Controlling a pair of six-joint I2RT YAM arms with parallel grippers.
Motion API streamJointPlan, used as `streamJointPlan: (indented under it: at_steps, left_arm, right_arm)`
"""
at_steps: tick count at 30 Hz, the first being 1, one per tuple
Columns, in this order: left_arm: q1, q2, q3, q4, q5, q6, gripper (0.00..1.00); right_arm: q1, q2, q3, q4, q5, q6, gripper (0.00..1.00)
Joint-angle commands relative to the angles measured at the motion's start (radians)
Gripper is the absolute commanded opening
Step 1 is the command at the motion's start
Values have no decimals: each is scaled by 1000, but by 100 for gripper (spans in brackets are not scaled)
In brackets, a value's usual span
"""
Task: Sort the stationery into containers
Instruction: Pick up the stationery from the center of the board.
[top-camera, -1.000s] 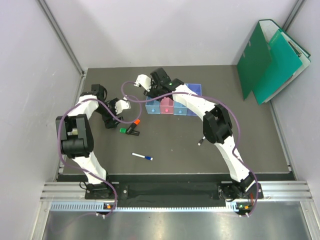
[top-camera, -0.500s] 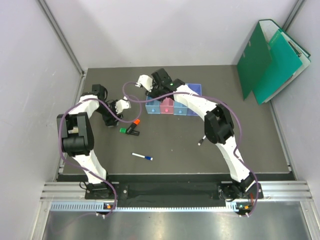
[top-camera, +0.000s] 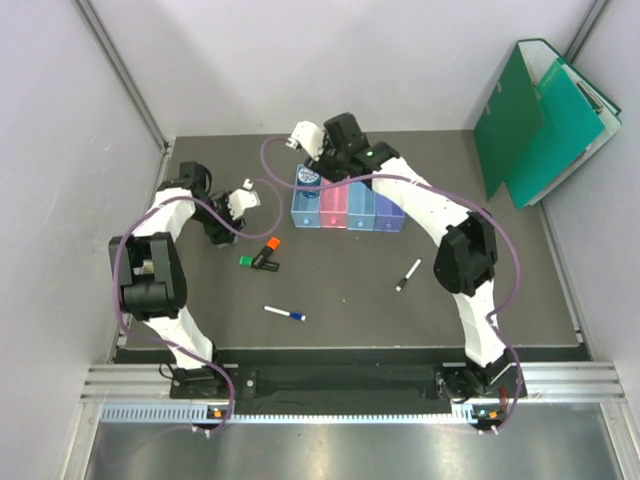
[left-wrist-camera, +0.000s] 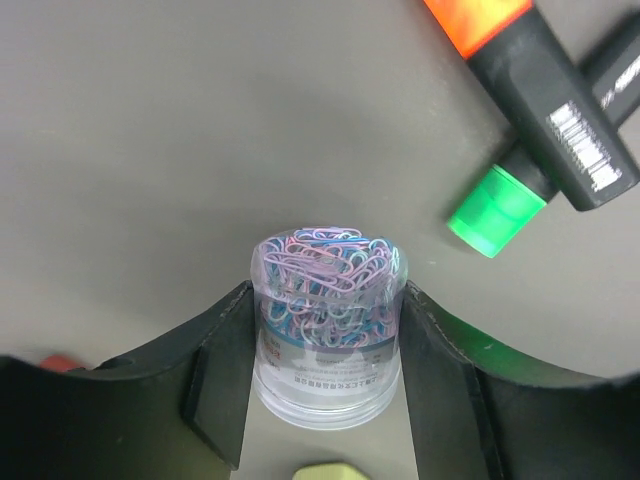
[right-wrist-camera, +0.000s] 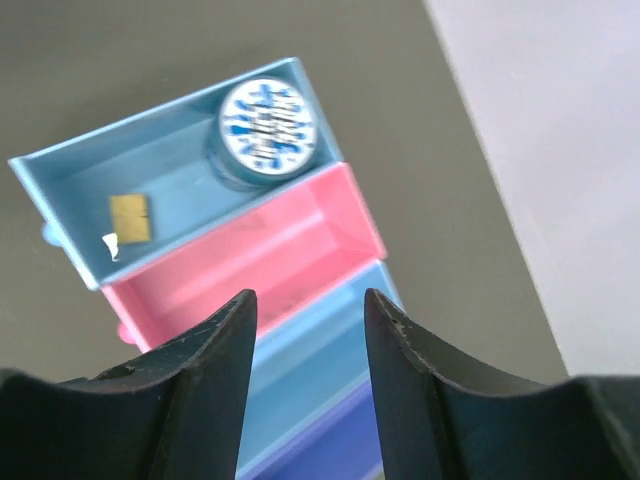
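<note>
The four joined bins (top-camera: 348, 222) stand in a row mid-table. My right gripper (top-camera: 328, 165) hovers open and empty over them (right-wrist-camera: 308, 305). The far-left light blue bin (right-wrist-camera: 180, 160) holds the round blue tub with a patterned lid, the tan eraser (right-wrist-camera: 130, 217) and a small white piece. The pink bin (right-wrist-camera: 260, 260) looks empty. My left gripper (top-camera: 214, 232) is shut on a clear tub of coloured paper clips (left-wrist-camera: 325, 330). The orange-and-black highlighter (top-camera: 268, 248) and green highlighter (top-camera: 248, 261) lie just right of it. The white pen with blue cap (top-camera: 285, 314) and the black-and-white marker (top-camera: 408, 274) lie on the mat.
Green folders (top-camera: 540, 115) lean at the far right corner. Grey walls close in the table on three sides. A pale yellow-green object (left-wrist-camera: 325, 472) shows at the bottom edge of the left wrist view, under the tub.
My right arm has swung back and to the right, uncovering the bins and the marker. My left gripper has shifted a little toward the far side.
</note>
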Motion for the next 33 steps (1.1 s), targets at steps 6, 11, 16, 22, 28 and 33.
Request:
streamJointPlan:
  at_steps: [6, 11, 16, 22, 28, 33]
  left_arm:
    - [-35, -271, 69, 149, 71, -162, 48]
    - [-81, -409, 68, 254, 38, -227, 47]
    - [-244, -515, 83, 333, -35, -315, 45]
    - [-480, -624, 92, 413, -182, -427, 43]
    - [-656, -678, 120, 435, -265, -496, 36]
    - [-718, -711, 121, 421, -296, -507, 34]
  right_arm:
    - [-108, -247, -37, -40, -92, 84, 62]
    - [-147, -304, -37, -124, -283, 130, 78]
    - [-150, -355, -45, -209, -501, 150, 85]
    - [-157, -390, -48, -229, -724, 241, 98]
    - [-266, -398, -37, -142, -1028, 438, 100]
    - [-355, -401, -140, 139, -1412, 877, 100]
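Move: The left hand already holds the paper-clip jar. From it, the empty right gripper is about 26 cm right, 11 cm ahead and 13 cm higher; the organizer's middle is some 30 cm right and 10 cm ahead, and the orange highlighter 11 cm right and 3 cm back, 4 cm below. From the right hand, the jar is about 26 cm left, 11 cm back and 13 cm below; the organizer's middle is 15 cm below, 5 cm right and 1 cm back. Still gripping the paper-clip jar, the left hand carries it up over 30 cm, first nearly straight, then swinging about 20 cm right and slightly back, tipping its fingers up some 50 degrees towards the right gripper. The right hand rises off the organizer, first drifting right, then drawing back, rolls its left side up and opens wide. ##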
